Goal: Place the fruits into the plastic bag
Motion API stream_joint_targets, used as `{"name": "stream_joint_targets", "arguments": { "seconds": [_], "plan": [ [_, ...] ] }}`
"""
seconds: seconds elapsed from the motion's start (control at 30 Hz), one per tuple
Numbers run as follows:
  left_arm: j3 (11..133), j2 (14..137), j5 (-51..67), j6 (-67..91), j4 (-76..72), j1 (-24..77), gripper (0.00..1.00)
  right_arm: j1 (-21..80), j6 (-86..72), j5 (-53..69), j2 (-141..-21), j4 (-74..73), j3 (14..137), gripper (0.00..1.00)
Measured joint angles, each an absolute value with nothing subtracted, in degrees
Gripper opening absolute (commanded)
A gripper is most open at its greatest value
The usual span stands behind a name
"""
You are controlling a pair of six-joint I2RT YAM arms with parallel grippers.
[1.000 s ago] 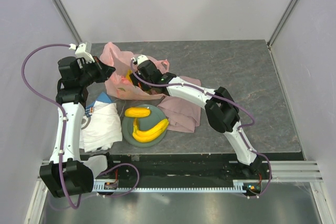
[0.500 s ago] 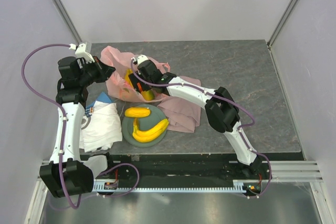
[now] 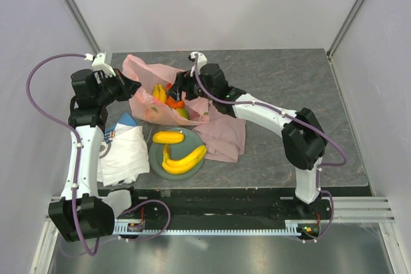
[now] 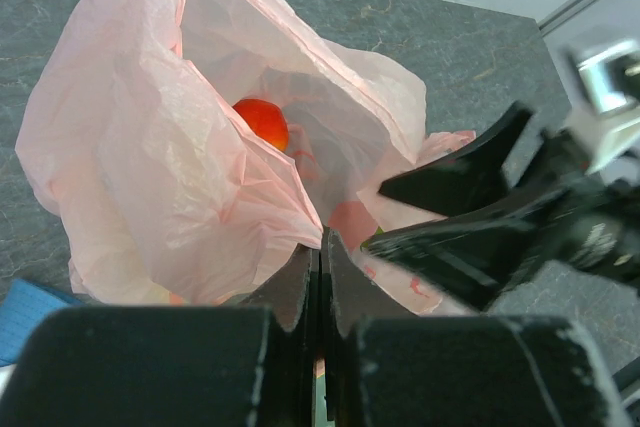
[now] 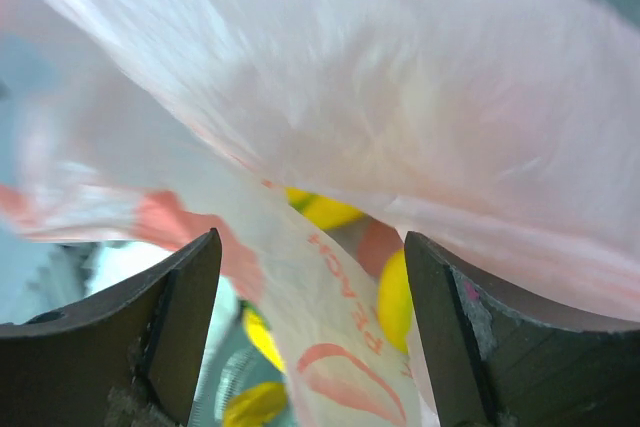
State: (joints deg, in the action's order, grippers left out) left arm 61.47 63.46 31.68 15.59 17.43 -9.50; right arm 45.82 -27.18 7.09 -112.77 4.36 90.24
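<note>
The pale-pink plastic bag (image 3: 144, 97) lies at the back left with its mouth held open. My left gripper (image 3: 131, 86) is shut on the bag's near rim (image 4: 300, 217). My right gripper (image 3: 178, 89) is open at the bag's right side, with bag film (image 5: 330, 277) between its fingers (image 4: 450, 187). Inside the bag I see a yellow fruit (image 3: 158, 92), an orange-red round fruit (image 3: 172, 101) (image 4: 262, 122) and a green-yellow fruit (image 3: 183, 113). A bunch of bananas (image 3: 185, 160) and a yellow oblong fruit (image 3: 168, 137) lie on the grey-green plate (image 3: 155, 158).
A dusty-pink cloth (image 3: 225, 136) lies right of the plate, partly under the bag. A white cloth (image 3: 125, 155) and a blue item (image 3: 123, 122) lie left of the plate. The grey tabletop (image 3: 295, 88) extends to the right.
My right gripper has risen at the bag's mouth, its arm swinging right. Orange and green-yellow fruits now show in the bag. The left gripper has not moved.
</note>
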Motion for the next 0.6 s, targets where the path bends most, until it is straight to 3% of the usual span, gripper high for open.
{"name": "stream_joint_targets", "arguments": {
  "seconds": [0.27,0.6],
  "plan": [
    [61.47,63.46,31.68,15.62,17.43,-9.5,0.02,45.28,-28.73,19.4,-103.26,21.91,79.75,0.8],
    [61.47,63.46,31.66,15.62,17.41,-9.5,0.02,58.43,-11.22,14.59,-92.71,13.67,71.35,0.82]
  ]
}}
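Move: The lone banana on the plate's far edge lies about 18 cm back and 4 cm left of my open right hand, some 15 cm below it. The other bananas on the plate are about 10 cm nearer me than that one. The green mango in the plastic bag sits roughly 7 cm back and 2 cm right of this hand. From my left hand, the lone banana is about 21 cm back, 9 cm right and well below. I lift my empty right hand up out of the plastic bag's mouth by about 8 cm, then draw it back some 16 cm towards the lone banana, over the near side of the bag, fingers staying wide open. Meanwhile the wrist swings some 20 degrees counter-clockwise, so the fingers point more left and more level. My left hand stays put, still pinching the bag's rim. ##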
